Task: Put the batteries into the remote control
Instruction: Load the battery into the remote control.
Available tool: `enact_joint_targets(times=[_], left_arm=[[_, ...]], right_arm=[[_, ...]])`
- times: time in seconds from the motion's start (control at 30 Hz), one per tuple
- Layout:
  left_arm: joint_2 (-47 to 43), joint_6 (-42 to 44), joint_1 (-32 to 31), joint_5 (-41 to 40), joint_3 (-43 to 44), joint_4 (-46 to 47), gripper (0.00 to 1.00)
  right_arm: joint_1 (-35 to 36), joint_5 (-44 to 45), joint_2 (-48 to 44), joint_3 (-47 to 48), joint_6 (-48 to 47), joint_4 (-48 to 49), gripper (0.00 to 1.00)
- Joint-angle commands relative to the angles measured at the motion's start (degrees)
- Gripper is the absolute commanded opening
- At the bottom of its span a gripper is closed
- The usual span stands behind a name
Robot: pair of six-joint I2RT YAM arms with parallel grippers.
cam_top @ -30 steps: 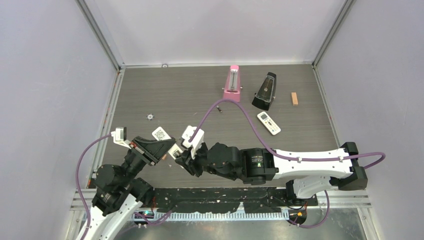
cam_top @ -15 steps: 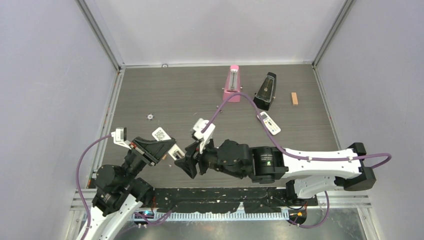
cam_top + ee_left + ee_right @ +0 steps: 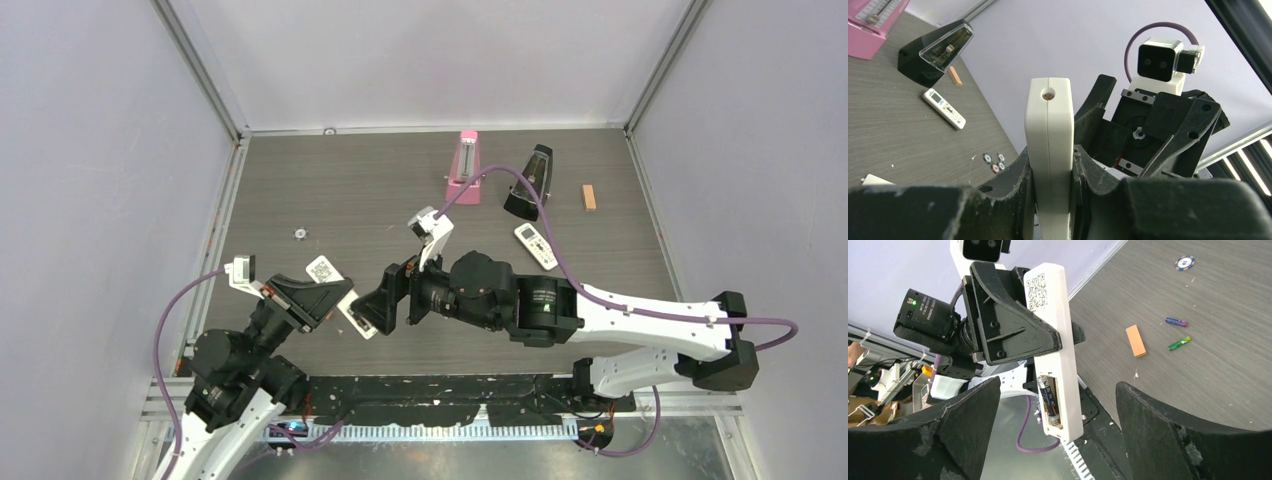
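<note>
My left gripper (image 3: 1050, 167) is shut on the slim white remote control (image 3: 1049, 125) and holds it off the table, back side toward the right arm. From the right wrist, the remote control (image 3: 1055, 335) shows a QR sticker and an open compartment at its lower end. A dark battery (image 3: 1049, 397) lies in that compartment. My right gripper (image 3: 1060, 440) is open, its fingers wide on either side of the remote's lower end and touching nothing. A purple battery (image 3: 1176, 321) and a green battery (image 3: 1179, 343) lie loose on the table. From above, the right gripper (image 3: 385, 298) faces the left gripper (image 3: 335, 300).
An orange block (image 3: 1135, 340) lies next to the loose batteries, and a poker chip (image 3: 1185, 262) lies farther off. At the back of the table are a pink metronome (image 3: 465, 167), a black metronome (image 3: 530, 183), another orange block (image 3: 589, 197) and a broader white remote (image 3: 537, 246).
My right gripper has opened wide and risen a little, still close to the remote control. The left gripper and the remote control have not moved.
</note>
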Motion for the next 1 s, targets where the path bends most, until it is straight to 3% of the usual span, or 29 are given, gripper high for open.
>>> enact_joint_targets(times=[0.0, 0.07, 0.23, 0.37, 0.7, 0.97], left_arm=[[-2.80, 0.84, 0.06, 1.77, 0.02, 3.01, 0.00], [-2.88, 0.82, 0.08, 1.96, 0.09, 3.08, 0.00], [-2.91, 1.16, 0.09, 2.43, 0.38, 3.11, 0.00], [-2.80, 1.19, 0.14, 2.82, 0.67, 2.90, 0.00], [-3.32, 1.18, 0.12, 2.83, 0.66, 2.53, 0.00], [-3.50, -0.06, 0.06, 1.11, 1.07, 2.04, 0.00]], right_arm=[[-0.52, -3.99, 1.67, 0.07, 4.11, 3.01, 0.90], [-0.73, -4.95, 2.51, 0.00, 4.63, 3.63, 0.89], [-2.16, -8.56, 4.82, -0.03, 7.28, 5.04, 0.72], [-2.92, -10.01, 5.31, -0.68, 8.65, 6.42, 0.65], [-5.04, -13.14, 5.28, -2.36, 10.49, 8.09, 0.52], [-5.21, -14.40, 5.40, -2.85, 8.89, 7.82, 0.49]])
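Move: The battery, already lying in the open compartment of the remote that the left hand holds, is about 3 cm left of the right fingers, 3 cm lower and 2 cm back; from the left hand it lies some 5 cm back, 3 cm right and roughly level. On the table about 33 cm below the right hand, the orange block is some 9 cm ahead and 17 cm left, the green battery 14 cm ahead and 11 cm left. Right hand goes about 5 cm down and left towards the battery, tipping some 10 degrees, fingers closing halfway. ##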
